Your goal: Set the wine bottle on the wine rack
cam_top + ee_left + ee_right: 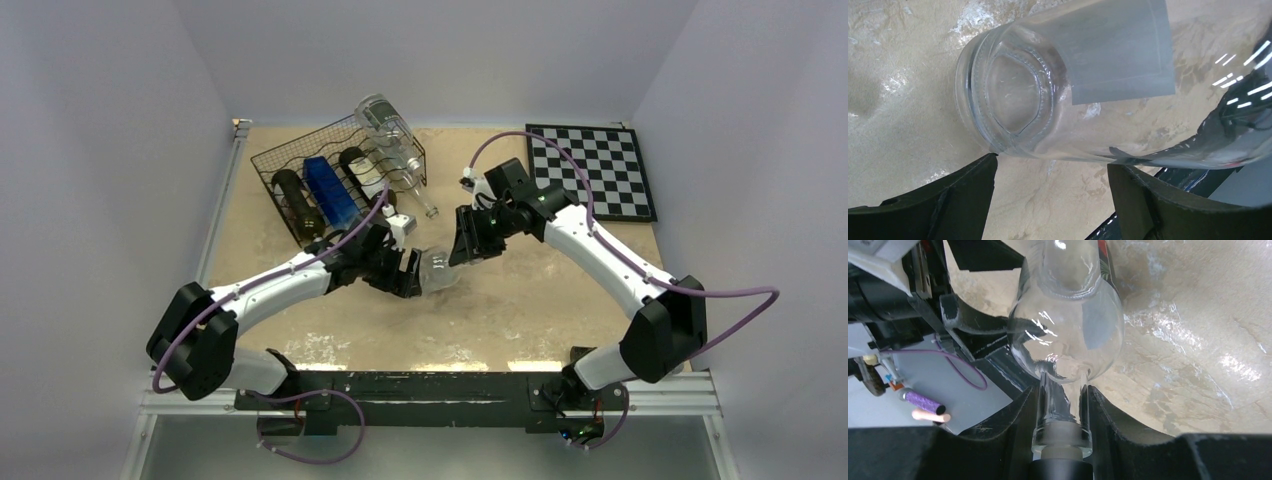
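A clear glass wine bottle point(438, 271) hangs just above the table's middle, between my two grippers. My right gripper point(1062, 400) is shut on its thin neck, just above the stopper. The rounded shoulder of the bottle point(1068, 325) fills the view beyond the fingers. My left gripper point(1050, 162) is open at the bottle's base end. Its fingertips point(988, 162) sit right at the underside of the bottle point(1013, 95), with only bare table between them. The black wire wine rack point(268, 160) stands at the back left, apart from both grippers.
The rack holds a dark bottle point(297, 205), a blue bottle point(332, 190), another dark one point(362, 172) and a clear bottle point(392, 140) lying across the top with its neck sticking out. A chessboard point(590, 170) lies at the back right.
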Available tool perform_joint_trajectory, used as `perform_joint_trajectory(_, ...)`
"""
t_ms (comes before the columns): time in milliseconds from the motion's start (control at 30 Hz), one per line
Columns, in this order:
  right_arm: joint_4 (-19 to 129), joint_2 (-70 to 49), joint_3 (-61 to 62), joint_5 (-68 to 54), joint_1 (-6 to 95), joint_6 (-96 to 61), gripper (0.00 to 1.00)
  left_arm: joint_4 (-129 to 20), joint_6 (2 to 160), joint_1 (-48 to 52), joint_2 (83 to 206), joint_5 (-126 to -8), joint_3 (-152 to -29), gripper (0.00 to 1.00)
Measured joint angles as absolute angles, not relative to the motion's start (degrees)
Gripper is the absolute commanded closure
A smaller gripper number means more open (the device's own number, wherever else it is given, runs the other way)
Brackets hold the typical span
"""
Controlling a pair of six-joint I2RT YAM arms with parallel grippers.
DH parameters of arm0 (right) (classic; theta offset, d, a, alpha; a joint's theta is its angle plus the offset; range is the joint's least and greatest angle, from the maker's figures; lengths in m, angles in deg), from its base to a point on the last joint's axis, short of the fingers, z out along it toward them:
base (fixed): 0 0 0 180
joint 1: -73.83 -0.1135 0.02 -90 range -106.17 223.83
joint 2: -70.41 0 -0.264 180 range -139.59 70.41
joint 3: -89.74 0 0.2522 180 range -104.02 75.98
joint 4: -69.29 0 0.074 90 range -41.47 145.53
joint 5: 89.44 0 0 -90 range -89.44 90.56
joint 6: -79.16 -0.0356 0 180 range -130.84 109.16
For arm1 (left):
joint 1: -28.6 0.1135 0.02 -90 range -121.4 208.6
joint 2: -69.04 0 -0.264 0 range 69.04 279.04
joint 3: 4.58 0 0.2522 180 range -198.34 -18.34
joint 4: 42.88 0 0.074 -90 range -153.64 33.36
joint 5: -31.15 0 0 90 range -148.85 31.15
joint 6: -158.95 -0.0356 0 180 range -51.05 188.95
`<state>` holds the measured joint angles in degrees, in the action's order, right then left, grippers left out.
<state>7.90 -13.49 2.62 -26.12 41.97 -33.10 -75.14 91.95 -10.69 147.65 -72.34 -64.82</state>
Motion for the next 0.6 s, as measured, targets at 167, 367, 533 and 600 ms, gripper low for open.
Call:
perform_joint_trajectory(167, 5.25, -13.01, 4.06, -26.16, 41.01, -30.02, 1.0, -75.6, 91.91, -10.86, 148.39, -72.3, -64.82, 0.17)
perform_joint_trajectory(367, 5.45, -14.3, 10.31, -27.13, 37.93, -29.08, 1.0, -75.58, 91.95, -10.86, 149.81, -71.58, -64.82, 0.17)
perform_joint_trajectory(533, 6.87, -14.58, 12.12, -26.8, 37.08, -29.1, 1.0, -75.56, 91.95, -10.86, 149.88, -70.86, -64.82, 0.17)
perform_joint_trajectory(600, 8.4, -14.58, 12.69, -26.01, 36.97, -29.01, 1.0, -75.31, 91.97, -10.86, 149.88, -70.4, -64.82, 0.17)
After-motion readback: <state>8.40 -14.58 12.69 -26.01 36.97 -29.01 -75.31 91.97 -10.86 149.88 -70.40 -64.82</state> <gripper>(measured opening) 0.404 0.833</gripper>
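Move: The clear bottle, held slanting by its neck in the right fingers, has its body about 6 cm to the left hand's right, 3 cm ahead and roughly level with it; from the right hand the body's middle is some 10 cm below, 4 cm left and 2 cm ahead. From the left hand, the wine rack's middle lies about 25 cm ahead and 17 cm left at a similar height; the clear bottle already racked is some 26 cm ahead and 3 cm left, slightly higher. Laying the clear bottle over by its neck, the right hand keeps its pinch and swings down about 6 cm and back some 5 cm, turning roughly 10 degrees, mostly counter-clockwise, with an early tip-down that partly eases off. Beside the bottle's body the left hand, still open, sinks about 1.5 cm; whether its fingers touch the glass can't be seen. ##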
